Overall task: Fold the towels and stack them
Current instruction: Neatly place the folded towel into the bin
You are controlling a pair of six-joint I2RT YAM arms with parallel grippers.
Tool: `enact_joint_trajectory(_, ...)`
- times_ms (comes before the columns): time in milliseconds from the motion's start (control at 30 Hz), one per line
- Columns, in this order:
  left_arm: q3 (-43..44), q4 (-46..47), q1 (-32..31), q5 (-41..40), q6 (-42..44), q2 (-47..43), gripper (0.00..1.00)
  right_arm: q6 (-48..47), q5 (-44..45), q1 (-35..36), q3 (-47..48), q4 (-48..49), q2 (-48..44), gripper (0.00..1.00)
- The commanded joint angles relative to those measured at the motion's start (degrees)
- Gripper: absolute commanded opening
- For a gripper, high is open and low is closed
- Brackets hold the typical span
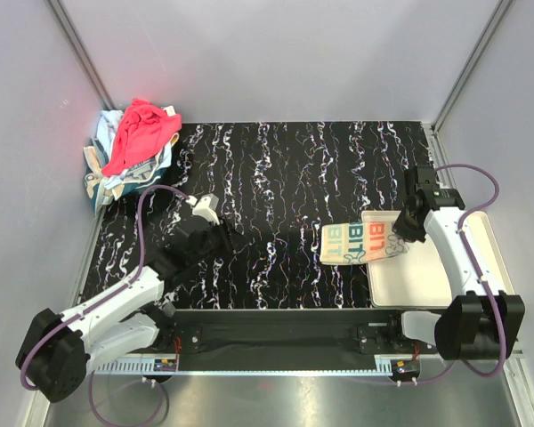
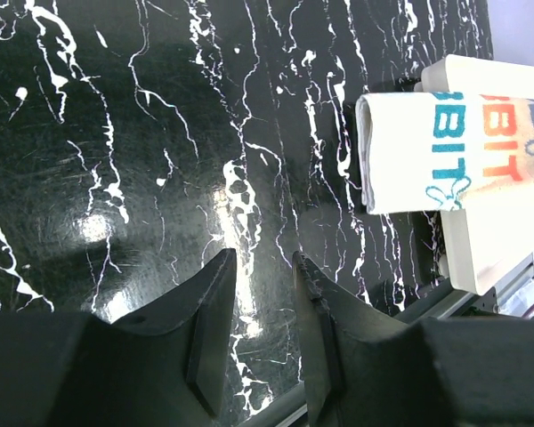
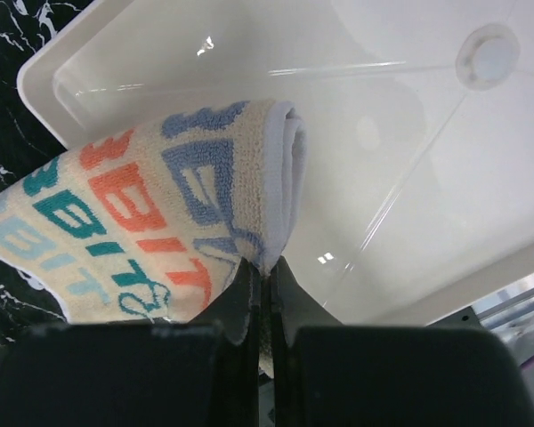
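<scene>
A folded cream towel with coloured block letters (image 1: 360, 238) lies half on the black table and half over the left rim of the cream tray (image 1: 427, 276). My right gripper (image 1: 407, 229) is shut on that lettered towel's (image 3: 160, 213) folded corner, above the tray (image 3: 409, 133). A heap of unfolded towels, a pink-red one (image 1: 141, 133) on top of light blue and patterned ones, sits at the far left corner. My left gripper (image 1: 209, 213) hovers open over bare table with nothing between its fingers (image 2: 215, 311). The lettered towel (image 2: 445, 147) shows at the upper right in the left wrist view.
The black marbled tabletop (image 1: 285, 196) spans the middle. Grey walls close in the left, back and right sides. A black rail (image 1: 276, 334) runs along the near edge between the arm bases.
</scene>
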Motion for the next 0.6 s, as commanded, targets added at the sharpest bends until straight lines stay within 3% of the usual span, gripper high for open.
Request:
enact_joint_trajectory(0, -0.33, 4.22, -0.42, 1.13, -0.41, -0.78, 0.36, -6.7, 0.69, -0.73, 6.15, 2.01, 1.98, 0.0)
enact_joint_trajectory(167, -1.2, 6.06, -0.42, 1.13, -0.32, -0.16, 0.36, -13.91, 6.17, -3.01, 8.02, 3.93, 4.1, 0.0)
enact_joint_trajectory(567, -4.81, 8.62, -0.77, 0.25, -0.85, -2.53, 0.36, -21.21, 10.74, -5.56, -0.06, 13.08, 3.04, 0.0)
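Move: The folded towel is gripped by its right edge in the right hand, its middle some 12 cm to that hand's left, 1 cm back and about 4 cm below. The middle of the bin, where it is headed, lies about 12 cm to the right hand's right, 4 cm back and 10 cm down; the bin's left rim is roughly 9 cm to the hand's left and 3 cm back. From the left hand, the bin is some 55 cm to the right, 2 cm back. The towel is drawn farther across the bin's left rim, its edge still pinched by the closed right fingers: that hand travels about 5 cm right and 3 cm forward. It rises slightly on the forward-going first half, then sinks about 2 cm while still going right, fingertips tilting some 15 degrees out to the right. ##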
